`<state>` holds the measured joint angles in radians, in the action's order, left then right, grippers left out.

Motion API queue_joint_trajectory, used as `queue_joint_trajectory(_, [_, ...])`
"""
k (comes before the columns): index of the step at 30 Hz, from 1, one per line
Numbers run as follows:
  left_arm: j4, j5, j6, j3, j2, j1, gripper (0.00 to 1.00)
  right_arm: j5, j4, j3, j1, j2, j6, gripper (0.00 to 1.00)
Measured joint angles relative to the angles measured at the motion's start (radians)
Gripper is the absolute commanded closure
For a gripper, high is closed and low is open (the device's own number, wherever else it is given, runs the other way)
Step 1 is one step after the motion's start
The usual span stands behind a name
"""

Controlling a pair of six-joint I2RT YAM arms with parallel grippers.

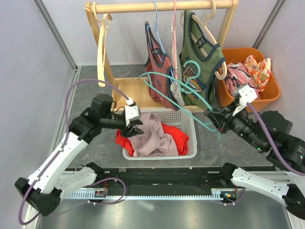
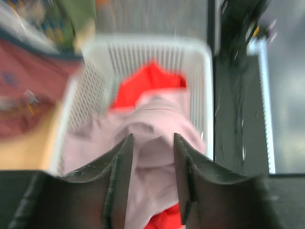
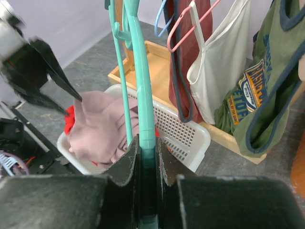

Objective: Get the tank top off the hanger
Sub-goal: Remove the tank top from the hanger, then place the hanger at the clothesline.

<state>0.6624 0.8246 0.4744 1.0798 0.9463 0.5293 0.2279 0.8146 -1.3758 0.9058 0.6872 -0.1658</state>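
The pale pink tank top lies heaped in the white basket, off the hanger. My left gripper hovers over its left part, jaws open; in the left wrist view the gripper straddles the pink cloth without pinching it. My right gripper is shut on the bare teal hanger, held slanted above the basket. In the right wrist view the gripper clamps the hanger's arm, with the tank top below.
A red garment lies under the pink one in the basket. The wooden rack behind holds maroon, white and green tank tops and a bare wooden hanger. An orange bin of clothes stands at right.
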Motion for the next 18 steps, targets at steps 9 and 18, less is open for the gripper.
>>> queue_joint_trajectory(9, [0.159,-0.414,0.095,-0.061,0.175,0.084,0.0,0.084,-0.016,-0.095,0.0,0.184,0.041,1.0])
queue_joint_trajectory(18, [0.271,-0.492,0.138,0.148,0.146,0.084,0.0,0.182,-0.049,-0.274,0.0,0.367,0.092,1.0])
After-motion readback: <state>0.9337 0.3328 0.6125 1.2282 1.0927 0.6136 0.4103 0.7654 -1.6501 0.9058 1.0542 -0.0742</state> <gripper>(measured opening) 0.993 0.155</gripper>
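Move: The pink tank top lies in the basket, its middle about 7 cm to the left hand's right, roughly level with it fore and aft, and some 13 cm below. The red top peeks out beside it, around 16 cm right of that hand. From the right hand, which holds the bare teal hanger, the rack's rail middle is about 25 cm ahead, 20 cm left and 20 cm up; the green top hangs 23 cm ahead and 3 cm left. Over the pink tank top the left fingers, already half open, spread wide while that hand sinks about 11 cm, its fingertips tipping some 25 degrees further down; it then rises about 7 cm, having edged forward and left. The teal hanger, still pinched by one end in the right hand, is carried forward about 7 cm towards the rack, also left and slightly later up, turning a little clockwise. ##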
